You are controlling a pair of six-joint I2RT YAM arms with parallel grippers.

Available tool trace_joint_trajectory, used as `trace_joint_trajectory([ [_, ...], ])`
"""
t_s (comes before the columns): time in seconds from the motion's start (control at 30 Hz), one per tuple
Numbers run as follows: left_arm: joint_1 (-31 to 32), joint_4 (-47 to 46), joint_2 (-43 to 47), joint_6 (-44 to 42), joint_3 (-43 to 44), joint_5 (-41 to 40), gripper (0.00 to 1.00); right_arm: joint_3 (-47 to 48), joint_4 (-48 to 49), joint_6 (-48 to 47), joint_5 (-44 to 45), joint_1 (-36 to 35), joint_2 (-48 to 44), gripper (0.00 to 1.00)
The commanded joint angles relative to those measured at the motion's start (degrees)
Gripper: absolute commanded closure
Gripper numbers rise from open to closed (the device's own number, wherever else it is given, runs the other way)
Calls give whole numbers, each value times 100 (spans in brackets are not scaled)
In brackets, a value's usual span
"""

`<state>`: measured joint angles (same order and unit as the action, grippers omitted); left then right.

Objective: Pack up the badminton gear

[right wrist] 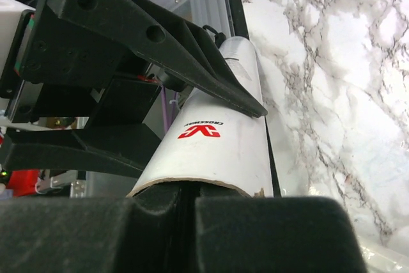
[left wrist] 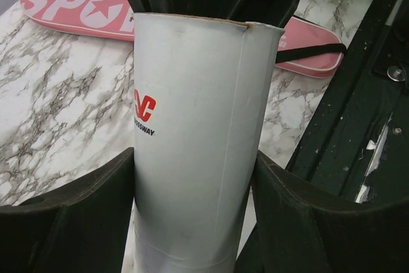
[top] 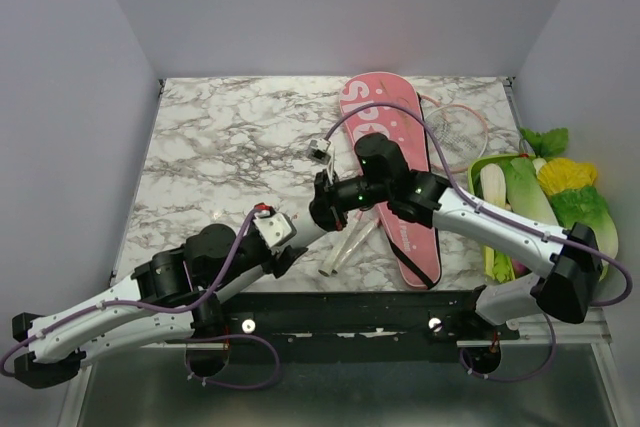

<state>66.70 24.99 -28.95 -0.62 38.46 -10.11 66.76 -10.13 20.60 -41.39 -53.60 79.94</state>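
Observation:
My left gripper (top: pixel 285 232) is shut on a long white tube (top: pixel 303 224) with a red logo and holds it off the marble. In the left wrist view the tube (left wrist: pixel 198 126) stands between both fingers (left wrist: pixel 96 209). My right gripper (top: pixel 322 209) is shut, with its fingertips just inside the tube's open end (right wrist: pixel 223 139). What lies inside the tube is hidden. The pink "SPORT" bag (top: pixel 375 107) lies flat behind the right arm. A slim racket head (top: pixel 455 127) shows beside it.
Two short pale cylinders (top: pixel 345 247) lie on the marble near the bag's narrow end. A green basket (top: pixel 485 162) with toy vegetables (top: pixel 565 187) stands at the right edge. The black base rail (top: pixel 340 312) runs along the near edge.

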Motion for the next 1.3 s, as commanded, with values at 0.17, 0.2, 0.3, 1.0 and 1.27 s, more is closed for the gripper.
trace_joint_trajectory([
  [0.17,-25,-328,161,537,-22,27,100,-23,73,111,-152,-212,171,54],
  [0.2,-25,-320,162,537,-22,18,100,-32,-6,102,-107,-203,49,53],
  [0.3,-34,-311,170,537,-14,9,100,21,-295,6,164,-203,-284,48],
  [1.0,-25,-285,126,546,4,44,100,382,-2422,-259,4530,-116,-1693,33],
  [1.27,-25,-276,74,572,30,114,100,-497,-2389,506,5184,552,-1210,35],
])
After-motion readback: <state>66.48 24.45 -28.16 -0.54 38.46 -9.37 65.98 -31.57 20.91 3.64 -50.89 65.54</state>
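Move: The tube's mouth, already around the right fingers, lies about 3 cm ahead of the right hand point, 3 cm to its right and 2 cm above it. The racket handles lie on the table some 11 cm ahead, 9 cm to the right and 25 cm below, with the pink bag's middle about 35 cm ahead and 22 cm right. From the left hand, the mouth is roughly 3 cm ahead, 5 cm right and 4 cm above. The shuttlecock is let go inside the tube as the right fingers open to about two thirds. They back out of the mouth up and to the right, then the hand swings forward and down towards the racket handles, about 12 cm right and 9 cm forward overall, turning some 45 degrees clockwise. The left hand keeps the tube gripped and almost still. ##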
